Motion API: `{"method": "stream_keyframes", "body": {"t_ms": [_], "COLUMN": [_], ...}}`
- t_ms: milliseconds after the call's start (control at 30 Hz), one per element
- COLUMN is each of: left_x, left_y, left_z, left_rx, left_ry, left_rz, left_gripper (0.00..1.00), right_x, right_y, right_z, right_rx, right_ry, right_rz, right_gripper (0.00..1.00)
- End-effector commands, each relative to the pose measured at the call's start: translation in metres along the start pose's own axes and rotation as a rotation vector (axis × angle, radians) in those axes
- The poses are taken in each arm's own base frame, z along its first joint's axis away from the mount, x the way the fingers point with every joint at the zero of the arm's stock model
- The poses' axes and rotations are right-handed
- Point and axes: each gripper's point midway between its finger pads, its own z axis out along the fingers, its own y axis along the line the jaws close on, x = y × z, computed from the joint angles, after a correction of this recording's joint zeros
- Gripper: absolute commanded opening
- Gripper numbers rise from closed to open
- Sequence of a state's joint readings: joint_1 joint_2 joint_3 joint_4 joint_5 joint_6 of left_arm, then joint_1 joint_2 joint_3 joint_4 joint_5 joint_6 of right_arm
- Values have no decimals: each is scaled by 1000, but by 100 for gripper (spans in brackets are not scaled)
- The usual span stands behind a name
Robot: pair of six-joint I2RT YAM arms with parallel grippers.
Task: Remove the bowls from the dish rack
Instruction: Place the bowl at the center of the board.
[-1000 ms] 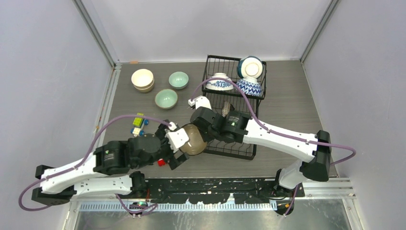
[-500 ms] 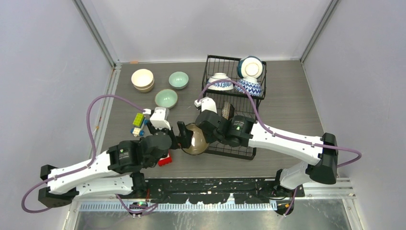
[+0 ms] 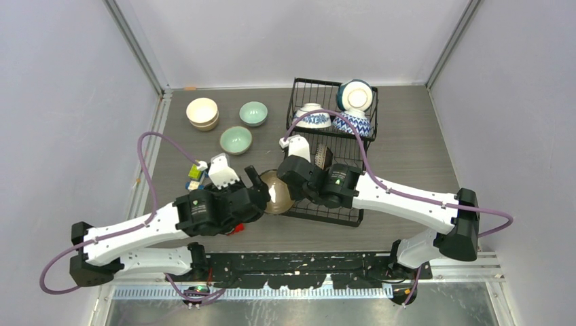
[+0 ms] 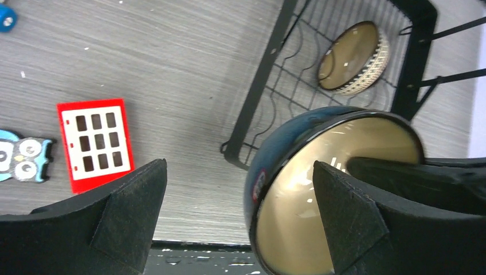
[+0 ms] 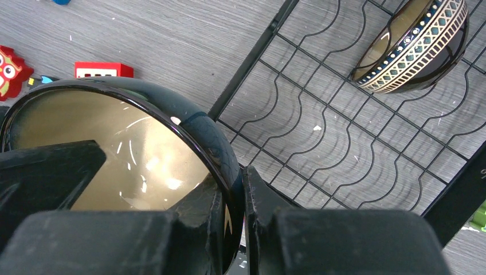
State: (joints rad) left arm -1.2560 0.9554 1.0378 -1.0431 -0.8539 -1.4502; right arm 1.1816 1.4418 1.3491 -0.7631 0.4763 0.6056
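Observation:
A dark teal bowl (image 3: 275, 192) with a tan inside hangs tilted on its side just off the front left corner of the black wire dish rack (image 3: 331, 88). My right gripper (image 3: 286, 188) is shut on its rim (image 5: 226, 166), one finger inside and one outside. My left gripper (image 4: 238, 172) is open, and the bowl's rim (image 4: 321, 189) lies between its wide jaws. A dark patterned bowl (image 5: 412, 46) leans in the rack's lower tier. Two blue-and-white bowls (image 3: 311, 117) and a teal one (image 3: 355, 95) sit in the upper basket.
A cream bowl stack (image 3: 202, 112) and two pale green bowls (image 3: 253, 113) (image 3: 236, 140) stand on the table to the left of the rack. Toy blocks lie near my left arm: a red one (image 4: 94, 143), an owl piece (image 4: 20, 163), a yellow-green one (image 3: 197, 171).
My left arm has swung forward and turned, bringing its open jaws around the held bowl's rim. The right gripper kept its grip and held the bowl in place.

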Motion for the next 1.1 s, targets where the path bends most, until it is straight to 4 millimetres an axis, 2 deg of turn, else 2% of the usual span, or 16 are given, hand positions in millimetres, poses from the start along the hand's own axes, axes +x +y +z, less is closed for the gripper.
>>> {"method": "stream_keyframes", "body": {"t_ms": [0,233,400,467,533,633,667,867,1067], "left_x": [-11,-12,-11,-11,-10,-6,-5,4,7], "left_y": [10,15,15,17,19,20,19,22,20], "left_z": [1,5,9,10,12,14,15,21,25], "left_rx": [-66,-79,-75,-78,-83,-73,-64,-61,-58], "left_ry": [-50,-69,-82,-87,-88,-87,-85,-64,-58], "left_rz": [-21,4,28,40,44,49,46,28,33], "left_gripper": [100,96,82,80,72,53,50,45,41], "right_x": [-52,-55,-55,-55,-56,-55,-54,-44,-44], "right_y": [17,23,32,35,36,35,36,39,43], "right_z": [-17,-11,-4,-3,-3,-1,0,9,13], "right_rx": [-56,-49,-64,-73,-75,-71,-74,-78,-82], "right_ry": [-157,-150,-128,-123,-123,-119,-115,-90,-83], "right_rz": [142,153,175,184,194,205,209,230,231], "right_gripper": [1,1,1,1,1,1,1,1,1]}}
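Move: The brown bowl hangs by its right rim from the right hand's fingers, its middle about 4 cm to that hand's left, 1 cm nearer the base and 1 cm below. From the open left hand the bowl's middle lies some 5 cm right, level fore and aft, 3 cm down. Also from the left hand, the green bowl stands about 18 cm ahead and 8 cm left, 13 cm lower; the red window brick 5 cm back, 8 cm left, 15 cm lower; the patterned bowl in the rack 12 cm ahead, 19 cm right, 11 cm lower. The left hand sinks about 3.5 cm over the brown bowl's left rim and drifts a little to its left, closing its wide-open fingers to somewhat under half, one finger inside the bowl and the other outside, the outer one still clear of the wall. Meanwhile the right hand keeps its pinch on the right rim and carries the bowl left towards the left hand by about 2.5 cm, sinking roughly 1 cm at the end with hardly any turn of the wrist. ##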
